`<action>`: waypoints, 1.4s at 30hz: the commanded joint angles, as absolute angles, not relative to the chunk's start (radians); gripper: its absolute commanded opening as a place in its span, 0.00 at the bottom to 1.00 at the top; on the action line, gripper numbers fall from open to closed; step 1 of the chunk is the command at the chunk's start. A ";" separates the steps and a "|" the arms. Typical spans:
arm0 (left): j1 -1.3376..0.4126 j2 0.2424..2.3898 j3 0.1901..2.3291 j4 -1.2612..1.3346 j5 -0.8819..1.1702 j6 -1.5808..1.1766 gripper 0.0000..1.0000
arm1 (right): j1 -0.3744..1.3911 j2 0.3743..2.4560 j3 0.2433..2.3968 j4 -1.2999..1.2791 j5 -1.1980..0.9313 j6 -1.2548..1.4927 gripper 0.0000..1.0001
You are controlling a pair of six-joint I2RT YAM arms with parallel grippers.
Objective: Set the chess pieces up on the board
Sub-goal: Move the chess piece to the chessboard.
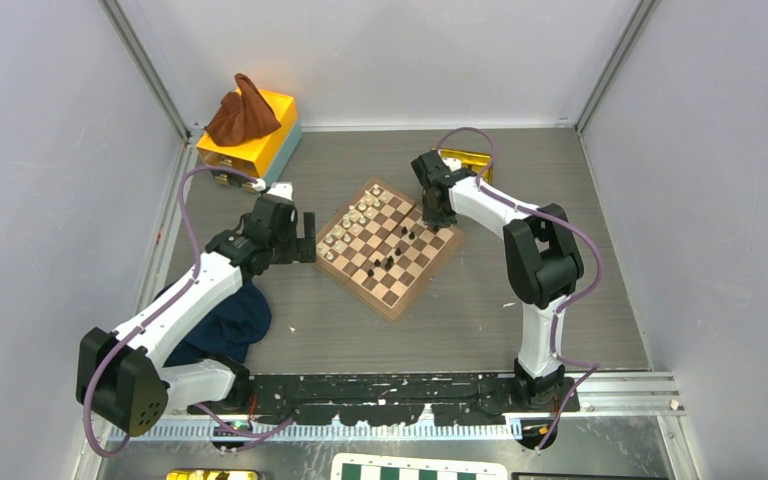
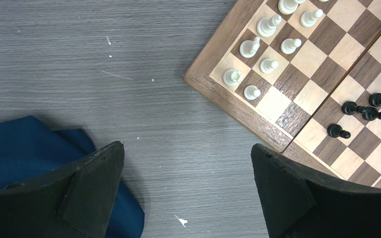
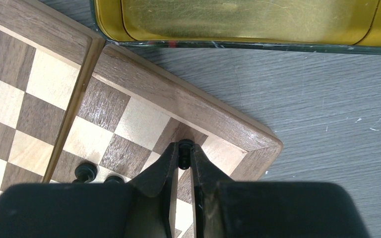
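The wooden board [image 1: 392,312] lies turned like a diamond at mid-table. Cream pieces [image 2: 268,25] stand along its left side, and several black chess pieces [image 1: 385,262] are scattered near its middle. My right gripper [image 3: 184,148] is shut on one tiny black piece [image 3: 184,152], held over a dark square near the board's right corner [image 3: 258,144]. Two more black pieces [image 3: 85,171] stand to its left. My left gripper [image 2: 187,148] hangs open over bare table beside the board's left corner [image 2: 228,94], nothing between its fingers.
A gold tin [image 3: 238,20] lies just beyond the board's right corner. A blue cloth [image 2: 25,144] is under the left arm. A yellow box with a brown cloth [image 1: 250,125] stands at the back left. A green-and-white board [image 1: 415,468] shows at the bottom edge.
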State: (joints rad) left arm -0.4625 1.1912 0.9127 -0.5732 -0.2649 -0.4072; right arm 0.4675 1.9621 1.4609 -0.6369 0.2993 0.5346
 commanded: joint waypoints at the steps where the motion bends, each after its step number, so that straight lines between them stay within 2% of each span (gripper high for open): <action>1: -0.457 1.188 0.912 -0.533 -0.258 -0.405 1.00 | 0.465 1.939 1.497 -0.643 0.271 0.558 0.10; 7: -0.456 1.190 0.907 -0.530 -0.258 -0.408 1.00 | 0.466 1.950 1.507 -0.648 0.270 0.558 0.10; 11: -0.457 1.191 0.905 -0.528 -0.256 -0.408 1.00 | 0.466 1.953 1.509 -0.653 0.277 0.556 0.13; 18: -0.457 1.198 0.905 -0.524 -0.253 -0.408 1.00 | 0.466 1.946 1.505 -0.648 0.283 0.542 0.41; 22: -0.457 1.204 0.908 -0.520 -0.252 -0.408 1.00 | 0.466 1.942 1.506 -0.641 0.280 0.525 0.50; 42: -0.457 1.218 0.913 -0.510 -0.249 -0.408 1.00 | 0.499 1.878 1.595 -0.705 0.247 0.455 0.50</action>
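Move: Between the right fingers, about 1 cm below the hand point, is the black chess piece, already at its square by the board's far edge. Two other black pieces stand 5 cm to the left and 2 cm back, and 6 cm left and 1 cm back; the yellow tray's middle is some 12 cm ahead, 5 cm right. From the left hand the held piece lies about 11 cm ahead, 26 cm right and 9 cm lower. Letting go of the black piece, the right hand first stays almost still, low over the board, and opens its fingers from nearly shut to about half wide. Only then does it lift off, rising some 2.5 cm and easing about 1 cm left and a little forward, leaving the piece below, with barely any turn of the wrist. ##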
